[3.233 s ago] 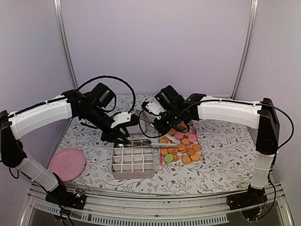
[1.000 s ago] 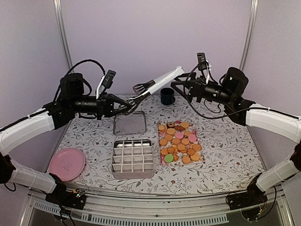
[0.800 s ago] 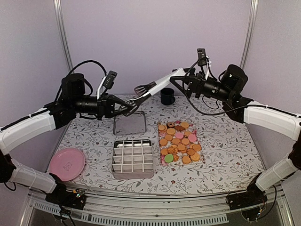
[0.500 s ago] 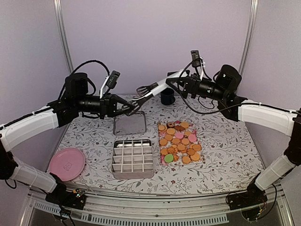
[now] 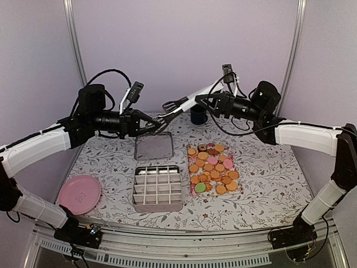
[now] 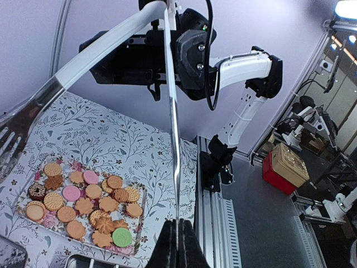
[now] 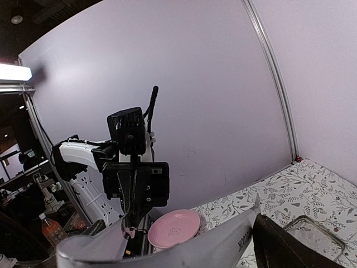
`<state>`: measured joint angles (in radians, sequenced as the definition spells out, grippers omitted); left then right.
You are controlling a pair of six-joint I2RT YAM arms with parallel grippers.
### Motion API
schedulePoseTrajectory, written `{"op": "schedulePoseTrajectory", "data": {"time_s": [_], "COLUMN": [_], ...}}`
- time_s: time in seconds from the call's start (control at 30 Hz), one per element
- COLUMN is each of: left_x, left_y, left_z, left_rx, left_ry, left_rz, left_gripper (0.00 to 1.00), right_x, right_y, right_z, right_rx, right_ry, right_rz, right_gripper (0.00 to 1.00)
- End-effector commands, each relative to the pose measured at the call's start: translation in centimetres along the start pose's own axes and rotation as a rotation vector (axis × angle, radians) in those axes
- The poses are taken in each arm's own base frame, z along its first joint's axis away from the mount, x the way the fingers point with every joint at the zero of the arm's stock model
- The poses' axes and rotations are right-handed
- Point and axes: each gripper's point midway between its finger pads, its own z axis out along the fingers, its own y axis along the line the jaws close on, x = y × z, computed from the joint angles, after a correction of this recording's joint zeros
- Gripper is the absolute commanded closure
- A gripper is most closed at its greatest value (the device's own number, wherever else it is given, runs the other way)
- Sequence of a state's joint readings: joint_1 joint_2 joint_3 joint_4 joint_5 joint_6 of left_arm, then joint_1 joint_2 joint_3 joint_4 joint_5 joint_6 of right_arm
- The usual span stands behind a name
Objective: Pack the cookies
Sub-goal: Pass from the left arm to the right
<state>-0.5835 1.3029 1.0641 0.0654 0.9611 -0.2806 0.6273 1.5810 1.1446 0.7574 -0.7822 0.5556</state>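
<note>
The cookies, mostly orange-tan with a few pink, dark brown and one green, lie on a floral tray on the right of the table; they also show in the left wrist view. A pair of metal tongs with white handles hangs in the air between both arms, behind the tray. My left gripper is shut on the thin metal arm of the tongs, pinched edge-on between its fingers. My right gripper is shut on the tongs' handle end; one dark finger shows.
A tan box with a grid of compartments stands at the front centre. A clear lid lies behind it. A pink plate sits at the front left. A dark cup stands at the back.
Both grippers have risen from low over the box to high above the table, holding the tongs. Over the last second the right gripper moved left and the tongs shifted left with it.
</note>
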Motion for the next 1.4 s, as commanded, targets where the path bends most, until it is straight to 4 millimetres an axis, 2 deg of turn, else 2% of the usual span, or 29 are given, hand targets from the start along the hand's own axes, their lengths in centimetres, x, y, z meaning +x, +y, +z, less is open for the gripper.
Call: {"op": "schedulePoseTrajectory", "data": {"time_s": [0.0, 0.17, 0.23, 0.4, 0.67, 0.8, 0.93, 1.03, 1.2, 1.37], "left_x": [-2.2, -2.1, -1.9, -1.8, -1.9, -1.6, -0.2, 1.3, 4.3, 7.0], "left_y": [-0.9, -0.7, -0.5, 0.5, 1.0, 2.2, 6.2, 8.1, 9.9, 13.8], "left_z": [0.1, 0.3, 0.3, 0.2, -0.3, -0.7, -2.5, -3.6, -5.1, -8.5], "left_rx": [0.024, 0.025, 0.021, -0.006, -0.033, -0.088, -0.215, -0.256, -0.316, -0.435], "left_ry": [-0.046, -0.044, -0.041, -0.039, -0.045, -0.043, 0.02, 0.1, 0.278, 0.432], "left_rz": [0.096, 0.102, 0.117, 0.129, 0.136, 0.145, 0.134, 0.1, 0.077, -0.022], "left_gripper": [1.0, 1.0, 1.0, 1.0, 1.0, 0.98, 0.48, 0.27, 0.11, 0.1], "right_x": [0.1, 0.7, -0.1, 0.8, 1.0, 0.2, 1.2, 2.1, 3.0, 4.0], "right_y": [1.0, 1.4, 2.0, 2.5, 2.3, 1.3, -1.7, -3.8, -6.6, -8.7], "right_z": [0.8, 1.4, 2.0, 2.8, 2.4, 1.8, 0.1, -1.3, -4.1, -7.1], "right_rx": [-0.081, -0.106, -0.126, -0.151, -0.125, -0.069, 0.056, 0.151, 0.301, 0.511], "right_ry": [0.028, 0.046, 0.036, 0.055, 0.054, 0.033, 0.041, 0.056, 0.09, 0.156], "right_rz": [0.037, 0.054, 0.044, 0.06, 0.063, 0.063, 0.091, 0.096, 0.087, -0.015], "right_gripper": [0.12, 0.14, 0.14, 0.18, 0.33, 0.38, 0.44, 0.46, 0.46, 0.48]}}
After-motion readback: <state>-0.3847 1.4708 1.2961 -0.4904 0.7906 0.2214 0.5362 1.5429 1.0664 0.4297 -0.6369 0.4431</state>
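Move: The tongs' white handle end lies right at the open right fingers, about 2 cm to that hand's left and level with them. From the shut left hand, which still holds a steel end, it is some 17 cm to the right, 6 cm ahead and 5 cm higher. Roughly 40 cm below the right hand are the cookies, 6 cm to its right and 1 cm ahead, and the metal tray, 25 cm left and 15 cm ahead. The tongs' handle is pinched by the right hand, which edges 1 or 2 cm left and closes about a third of the way while the left stays shut on the steel end. The left fingers then open wide and that hand withdraws about 9 cm forward, sinking and going left some 6 cm each, its wrist rolling. The right hand carries the tongs down 8 cm, forward and right about 5 cm each, turning clockwise some 15 degrees. ##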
